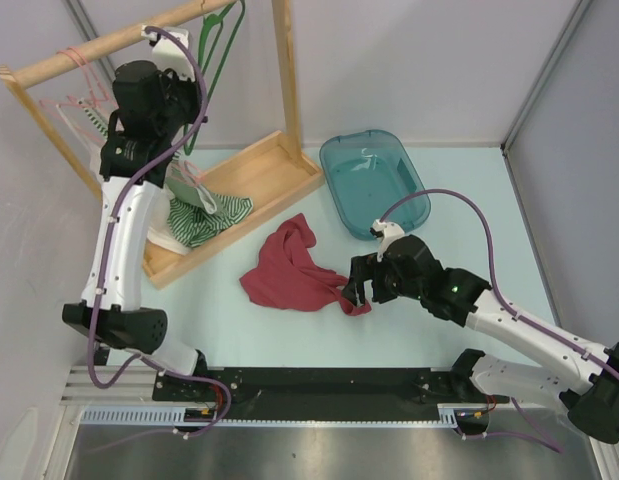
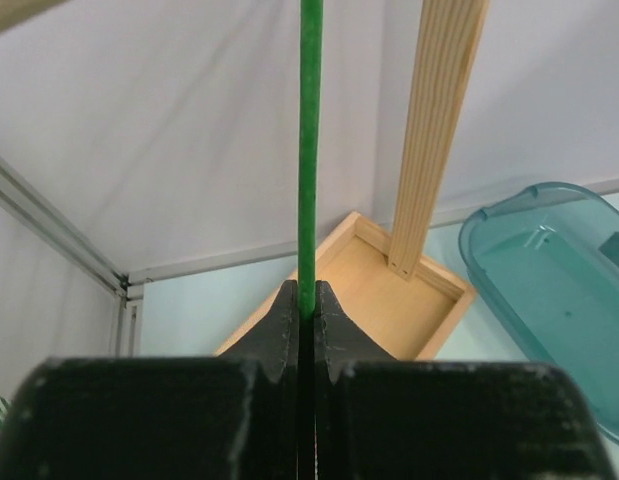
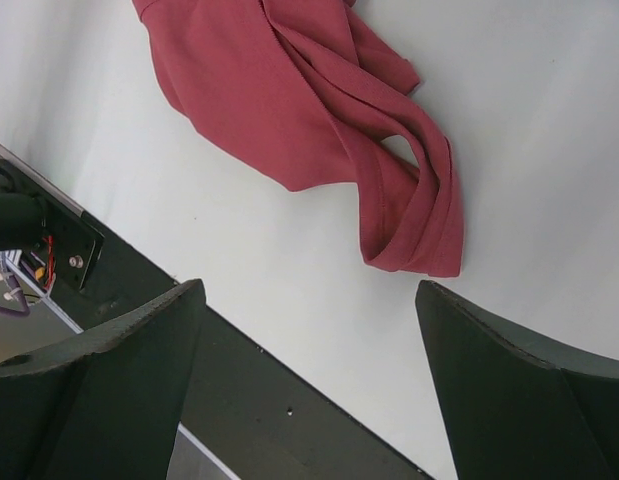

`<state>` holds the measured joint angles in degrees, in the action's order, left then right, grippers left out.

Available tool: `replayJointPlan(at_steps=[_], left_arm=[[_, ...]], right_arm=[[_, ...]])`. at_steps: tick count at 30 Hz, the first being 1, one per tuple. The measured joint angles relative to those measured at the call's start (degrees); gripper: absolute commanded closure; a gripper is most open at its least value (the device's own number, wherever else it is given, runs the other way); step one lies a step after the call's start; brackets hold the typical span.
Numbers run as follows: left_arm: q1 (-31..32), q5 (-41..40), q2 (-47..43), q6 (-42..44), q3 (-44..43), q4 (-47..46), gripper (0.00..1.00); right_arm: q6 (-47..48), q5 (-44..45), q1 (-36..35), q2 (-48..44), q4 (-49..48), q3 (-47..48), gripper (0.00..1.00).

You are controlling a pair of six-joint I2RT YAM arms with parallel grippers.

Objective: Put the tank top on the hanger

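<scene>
The dark red tank top (image 1: 289, 270) lies crumpled on the table, and one narrow strap loop (image 3: 414, 215) reaches toward my right gripper. My right gripper (image 1: 355, 290) hovers just off that strap end. It stands open (image 3: 309, 290) with nothing between its fingers. The thin green hanger (image 1: 225, 50) hangs from the wooden rail at the back left. My left gripper (image 1: 189, 112) is raised beside the hanger. In the left wrist view it is shut (image 2: 307, 300) on the hanger's green rod (image 2: 309, 150), which runs straight up from the fingertips.
The wooden rack's tray base (image 1: 274, 170) holds a green-and-white striped garment (image 1: 217, 215) and a white garment (image 1: 164, 238). Pale pink hangers (image 1: 77, 95) hang on the rail's left. A teal plastic bin (image 1: 374, 180) sits at the back right. A wooden post (image 2: 439, 130) stands next to the hanger.
</scene>
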<state>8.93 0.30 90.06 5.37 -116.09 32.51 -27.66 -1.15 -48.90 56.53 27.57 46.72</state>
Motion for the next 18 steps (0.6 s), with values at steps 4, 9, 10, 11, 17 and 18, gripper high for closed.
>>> replayJointPlan(at_steps=[4,9,10,11,17,18], left_arm=[[0.04,1.55,-4.02,-2.03,4.26,-0.20,1.00],[0.33,4.66,-10.86,-5.29,11.26,0.20,1.00],[0.50,5.25,-12.15,-5.79,12.48,0.20,1.00],[0.79,5.99,-13.55,-6.49,13.94,0.17,1.00],[4.46,11.76,-20.26,-8.90,19.58,1.22,1.00],[5.03,13.07,-21.27,-8.94,20.52,1.46,1.00]], right_arm=[[-0.33,-0.02,-0.04,0.00,-0.04,-0.15,0.09],[-0.42,0.00,-0.24,0.00,-0.04,-0.15,0.09],[-0.42,-0.02,-0.31,0.00,-0.04,-0.15,0.09],[-0.42,0.00,-0.39,0.00,-0.04,-0.15,0.09],[0.31,0.57,-0.46,-0.24,2.01,1.27,0.08],[0.74,0.76,-0.46,-0.44,2.51,2.16,0.07]])
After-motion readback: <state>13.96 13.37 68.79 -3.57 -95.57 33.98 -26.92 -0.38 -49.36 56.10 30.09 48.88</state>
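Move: The left hand already holds the green hanger; the tank top it goes to lies about 18 cm back, 18 cm right and 45 cm below. The teal tub sits roughly 20 cm farther out than the tank top and 18 cm right of it; the striped cloth is about 5 cm back and 3 cm left of the left hand, some 42 below. From the right hand the tank top is 10 cm ahead, 13 cm left, 16 below. Left hand draws the gripped hanger back about 12 cm and right 6 towards the tank top, turning clockwise. ##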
